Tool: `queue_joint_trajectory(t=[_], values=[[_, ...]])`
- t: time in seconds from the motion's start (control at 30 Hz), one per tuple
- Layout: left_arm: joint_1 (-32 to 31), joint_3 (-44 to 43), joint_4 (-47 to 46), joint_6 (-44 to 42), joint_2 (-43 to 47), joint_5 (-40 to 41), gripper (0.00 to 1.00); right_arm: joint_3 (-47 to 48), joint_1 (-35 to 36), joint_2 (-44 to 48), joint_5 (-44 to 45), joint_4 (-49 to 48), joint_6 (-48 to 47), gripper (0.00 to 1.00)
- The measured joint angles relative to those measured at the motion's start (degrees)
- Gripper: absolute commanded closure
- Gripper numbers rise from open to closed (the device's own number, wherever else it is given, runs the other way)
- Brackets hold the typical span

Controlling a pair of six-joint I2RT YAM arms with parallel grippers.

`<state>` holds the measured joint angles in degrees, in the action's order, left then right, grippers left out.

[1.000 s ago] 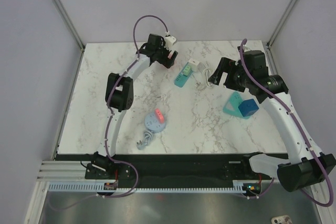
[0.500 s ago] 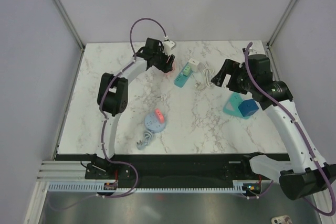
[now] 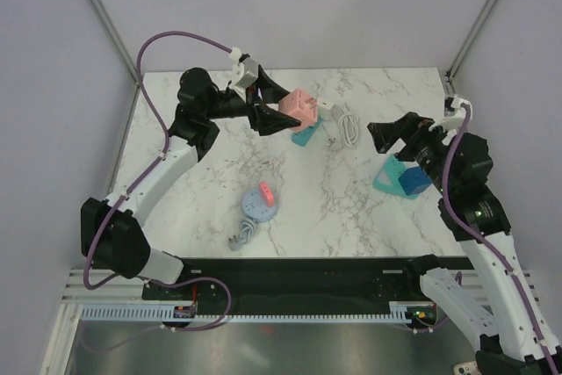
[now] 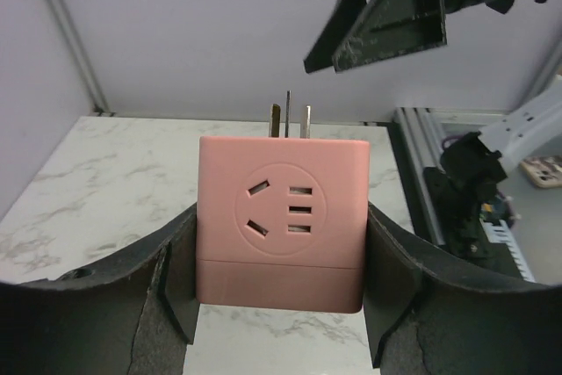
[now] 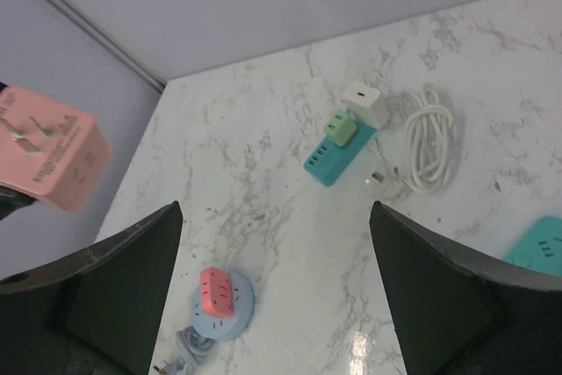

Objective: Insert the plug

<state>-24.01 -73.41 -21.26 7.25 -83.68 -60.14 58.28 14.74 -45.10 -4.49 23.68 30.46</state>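
A pink cube plug [image 4: 281,217] with metal prongs [image 4: 288,120] at its far end is clamped between the black fingers of my left gripper [image 4: 281,256]. In the top view the plug [image 3: 305,109] hangs in the left gripper [image 3: 294,111] above the table, just over the teal power strip [image 3: 303,135]. My right gripper [image 3: 391,134] stands open and empty at the right, above the table. From the right wrist, the pink plug [image 5: 48,160] shows at the far left, outside that gripper's [image 5: 277,292] wide-spread fingers.
The teal strip [image 5: 332,160] carries a green adapter [image 5: 342,127] and a white charger [image 5: 366,104], beside a coiled white cable [image 5: 430,140]. A round blue socket with a red plug [image 3: 261,202] lies near the front. A teal wedge socket with a blue cube [image 3: 404,178] sits under the right arm.
My left gripper has closed on the pink plug and lifted it off the back of the table, its arm swinging left. The right gripper has drawn back to the right.
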Motion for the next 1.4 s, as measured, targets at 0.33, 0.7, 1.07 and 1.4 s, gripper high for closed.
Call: queue_joint_trajectory(t=[0.33, 0.7, 1.07, 1.4], values=[[-0.61, 4.28, -12.48, 15.56, -0.39, -7.48, 0.98, -3.13, 0.00, 4.09, -1.75, -9.97, 0.11, 0.03], [-1.60, 7.43, -23.45, 46.75, -0.39, 10.27, 0.98, -3.06, 1.14, -2.82, -5.84, -11.78, -1.81, 0.05], [-1.77, 11.63, -8.37, 79.10, 1.73, 33.75, 0.98, -1.57, 26.58, -12.28, 17.75, -24.61, -23.96, 0.02], [-3.65, 15.69, 9.92, 91.89, 14.78, 51.30, 0.98, -0.96, 41.07, -18.51, 33.09, -41.44, -37.77, 0.02]])
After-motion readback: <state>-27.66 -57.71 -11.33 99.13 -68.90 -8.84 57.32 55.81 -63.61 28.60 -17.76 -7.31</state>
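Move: From the open right gripper, the pink adapter held in the left hand is about 19 cm left, 4 cm ahead and 4 cm higher. Far below the right gripper, near table level, are the teal strip some 25 cm ahead and 11 cm left, the white cube adapter about 29 cm ahead and 7 cm left, and the white cord about 24 cm straight ahead. From the left hand point, the pink adapter's middle is level and roughly 1 cm right. Leftward goes the open right gripper, about 15 cm after a small bob up and down, ending 5 cm higher, towards the pink adapter while its fingers tip up about 30 degrees. The left hand keeps its grip, draws back 4 cm, swings forward past its start, then eases left, rolling and turning until its fingers point forward-right and the prongs swing from upward to forward-left. ##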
